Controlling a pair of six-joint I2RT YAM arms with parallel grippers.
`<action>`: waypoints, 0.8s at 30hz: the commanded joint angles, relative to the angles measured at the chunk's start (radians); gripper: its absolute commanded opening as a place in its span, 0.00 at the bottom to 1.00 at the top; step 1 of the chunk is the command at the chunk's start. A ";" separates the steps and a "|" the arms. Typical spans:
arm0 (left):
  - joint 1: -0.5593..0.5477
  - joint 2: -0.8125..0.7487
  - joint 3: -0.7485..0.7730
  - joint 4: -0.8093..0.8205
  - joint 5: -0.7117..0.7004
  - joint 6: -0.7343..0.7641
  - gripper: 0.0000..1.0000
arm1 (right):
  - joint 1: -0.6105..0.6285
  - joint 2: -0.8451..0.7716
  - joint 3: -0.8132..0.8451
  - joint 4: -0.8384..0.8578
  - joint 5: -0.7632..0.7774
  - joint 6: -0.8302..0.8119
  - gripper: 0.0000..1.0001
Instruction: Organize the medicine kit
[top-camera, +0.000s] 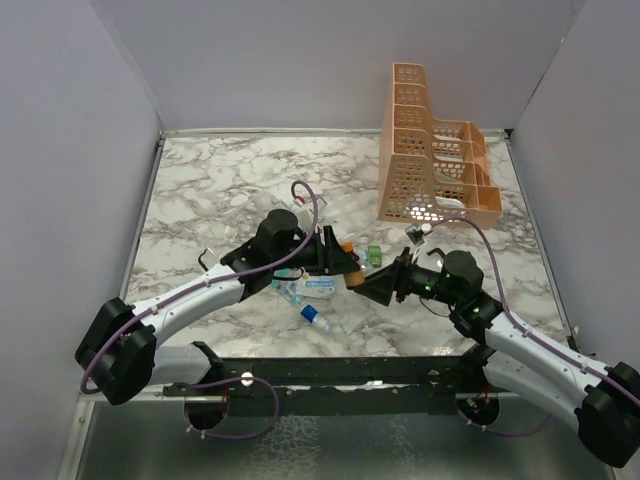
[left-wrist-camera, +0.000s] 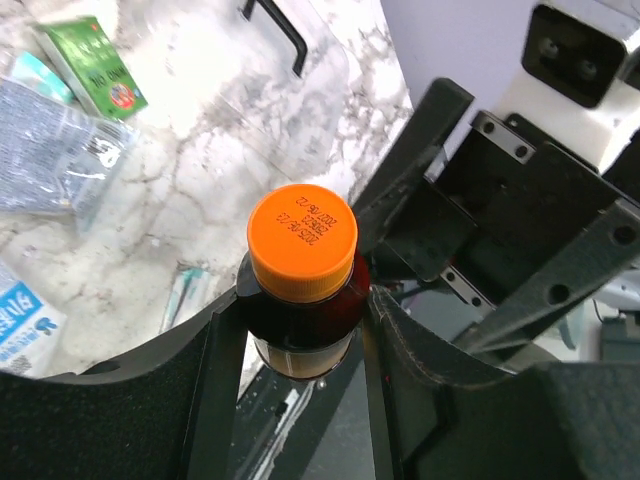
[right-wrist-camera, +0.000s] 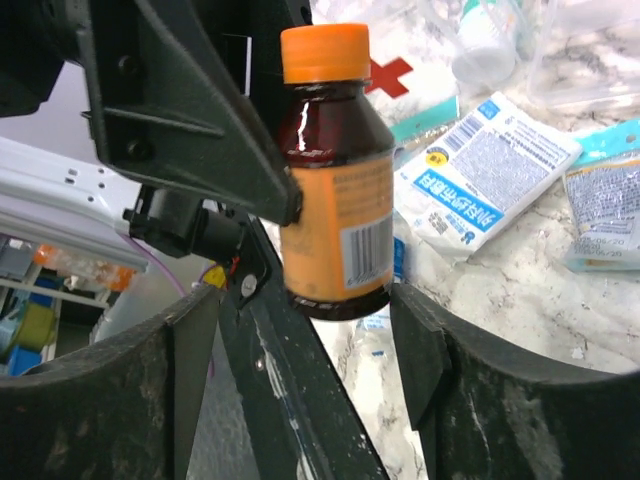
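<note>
An amber medicine bottle with an orange cap hangs above the marble table, between both arms. My left gripper is shut on its body just below the cap, both fingers pressed against the glass. My right gripper stands open around the bottle's base; its right finger is next to the base and its left finger is well apart. The medicine kit, a clear box with a black handle, lies on the table beyond the bottle in the left wrist view.
The tall orange rack stands at the back right. Loose items lie under the grippers: a green box, blue-and-white packets, a clear bag and a small blue-capped vial.
</note>
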 joint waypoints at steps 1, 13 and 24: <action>0.016 -0.042 0.077 -0.088 -0.101 0.072 0.34 | 0.005 -0.082 0.047 -0.069 0.091 0.045 0.72; 0.215 -0.221 0.192 -0.397 -0.410 0.255 0.34 | 0.005 -0.301 0.074 -0.272 0.356 0.205 0.69; 0.360 -0.336 0.224 -0.607 -0.838 0.405 0.36 | 0.005 -0.308 0.040 -0.278 0.343 0.254 0.67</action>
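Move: The brown bottle with the orange cap is already pinched in the left hand. The clear medicine kit box where it is being taken lies about 22 cm to that hand's left, 13 cm ahead and 14 cm below. Roughly 15 cm below the same hand lie the white packet, 8 cm left and 1 cm ahead, and the teal pouch, 17 cm left and 1 cm ahead. From the right hand the box is some 26 cm left, 15 cm ahead and 12 cm down. The brown bottle goes off in the left hand's unchanged grip, gathering speed leftward and forward over the table to the clear box, some 24 cm in all and 6 cm higher, while the wrist swings counter-clockwise from pointing right to pointing mostly forward. The right hand, fingers already open, draws up about 5 cm and to the right, turning a little clockwise. ##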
